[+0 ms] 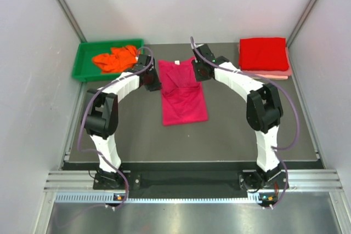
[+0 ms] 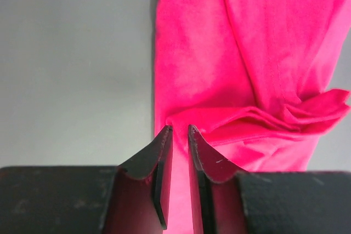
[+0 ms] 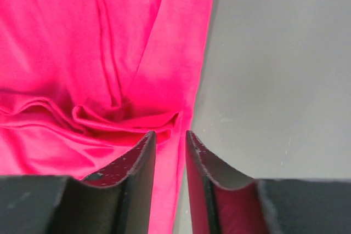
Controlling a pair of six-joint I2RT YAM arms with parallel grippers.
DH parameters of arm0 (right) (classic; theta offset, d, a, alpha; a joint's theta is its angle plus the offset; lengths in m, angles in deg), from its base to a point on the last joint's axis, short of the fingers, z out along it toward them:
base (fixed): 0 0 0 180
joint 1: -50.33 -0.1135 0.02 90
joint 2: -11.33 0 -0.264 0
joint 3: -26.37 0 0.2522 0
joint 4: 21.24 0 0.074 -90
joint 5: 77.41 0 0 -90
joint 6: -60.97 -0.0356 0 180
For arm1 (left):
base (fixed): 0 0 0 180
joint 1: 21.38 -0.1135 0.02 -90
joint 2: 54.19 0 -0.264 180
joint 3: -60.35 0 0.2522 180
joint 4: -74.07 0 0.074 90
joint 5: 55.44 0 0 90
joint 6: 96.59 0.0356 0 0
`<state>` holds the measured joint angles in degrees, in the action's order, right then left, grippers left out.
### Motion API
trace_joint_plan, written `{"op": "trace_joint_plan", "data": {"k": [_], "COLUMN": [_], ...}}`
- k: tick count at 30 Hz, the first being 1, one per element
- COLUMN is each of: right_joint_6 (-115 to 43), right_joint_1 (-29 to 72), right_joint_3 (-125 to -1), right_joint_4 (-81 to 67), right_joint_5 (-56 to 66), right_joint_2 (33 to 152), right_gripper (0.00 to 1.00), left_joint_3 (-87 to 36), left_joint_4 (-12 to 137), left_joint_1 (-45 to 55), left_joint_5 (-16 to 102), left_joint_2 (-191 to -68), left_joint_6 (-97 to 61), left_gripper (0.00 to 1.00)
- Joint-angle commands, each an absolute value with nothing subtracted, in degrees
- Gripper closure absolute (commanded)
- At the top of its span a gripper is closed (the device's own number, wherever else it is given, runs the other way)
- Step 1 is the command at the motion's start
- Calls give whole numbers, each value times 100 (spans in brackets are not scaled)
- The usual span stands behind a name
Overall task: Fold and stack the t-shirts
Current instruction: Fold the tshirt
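A magenta-pink t-shirt (image 1: 182,94) lies in the middle of the dark table with its sides folded inward and a bunched fold near the collar end (image 2: 219,53) (image 3: 82,42). My left gripper (image 1: 154,83) (image 2: 180,130) hovers over the shirt's far left edge, and my right gripper (image 1: 201,73) (image 3: 170,134) over its far right edge. On both, the jaws stand a little apart, with cloth lying in the narrow gap below them. At the back right, a folded bright red t-shirt (image 1: 263,53) rests on a folded pale pink one (image 1: 277,74). An orange t-shirt (image 1: 116,57) lies crumpled in the tray.
The green plastic tray (image 1: 82,64) stands at the back left corner. White walls enclose the table on three sides. Both arm bases are at the near edge, and bare dark table (image 1: 137,135) lies in front of the magenta shirt.
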<state>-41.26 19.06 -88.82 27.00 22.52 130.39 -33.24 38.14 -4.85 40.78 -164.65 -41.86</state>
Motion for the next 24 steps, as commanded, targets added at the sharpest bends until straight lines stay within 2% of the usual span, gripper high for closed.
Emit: {"op": "trace_joint_plan", "data": {"k": [1, 6, 9, 17, 24], "right_joint_6": [-4309, -4582, -4617, -4793, -4846], "right_joint_1": [1992, 1992, 1992, 2001, 2071], "right_joint_3": [-8761, -7777, -7546, -7264, -7896], "right_joint_4": [2733, 2311, 2134, 1721, 1695], "right_joint_5": [2043, 1716, 1523, 960, 916], "right_joint_2": [12376, 11909, 11864, 12197, 12891], "right_gripper": [72, 89, 92, 93, 93], "left_joint_3": [-3349, -2742, -2706, -2654, -3066], "left_joint_4": [3684, 4438, 4502, 4282, 3984], "left_joint_1": [-451, -258, -135, 33, 33], "left_joint_5": [3964, 4966, 5310, 5126, 4678], "left_joint_2": [-15835, -15553, -15676, -16115, -16432], "left_joint_6": [-3797, -3858, -3850, -3780, -3648], "left_gripper": [77, 80, 81, 82, 82]}}
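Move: The t-shirt's near half, its smooth part on the robots' side of a rumpled fold, has its middle about 7 cm back and 11 cm right of the left hand, 3 cm below; from the right hand it is roughly 11 cm back, 6 cm left and 6 cm below. The fold's middle is some 10 cm right of the left hand and level with it. The orange shirt in the green box lies around 13 cm ahead and 18 cm left of the left hand. Both hands hop back from the rumpled fold to the t-shirt's near half, ending low over the cloth, where contact can't be made out. The left rises some 3 cm going back and right, then sinks about 5, turning clockwise a little and staying barely open. The right lifts slightly, draws back 5 cm, then sinks 6, tipping down and rolling left side up while its fingers close on nothing. ##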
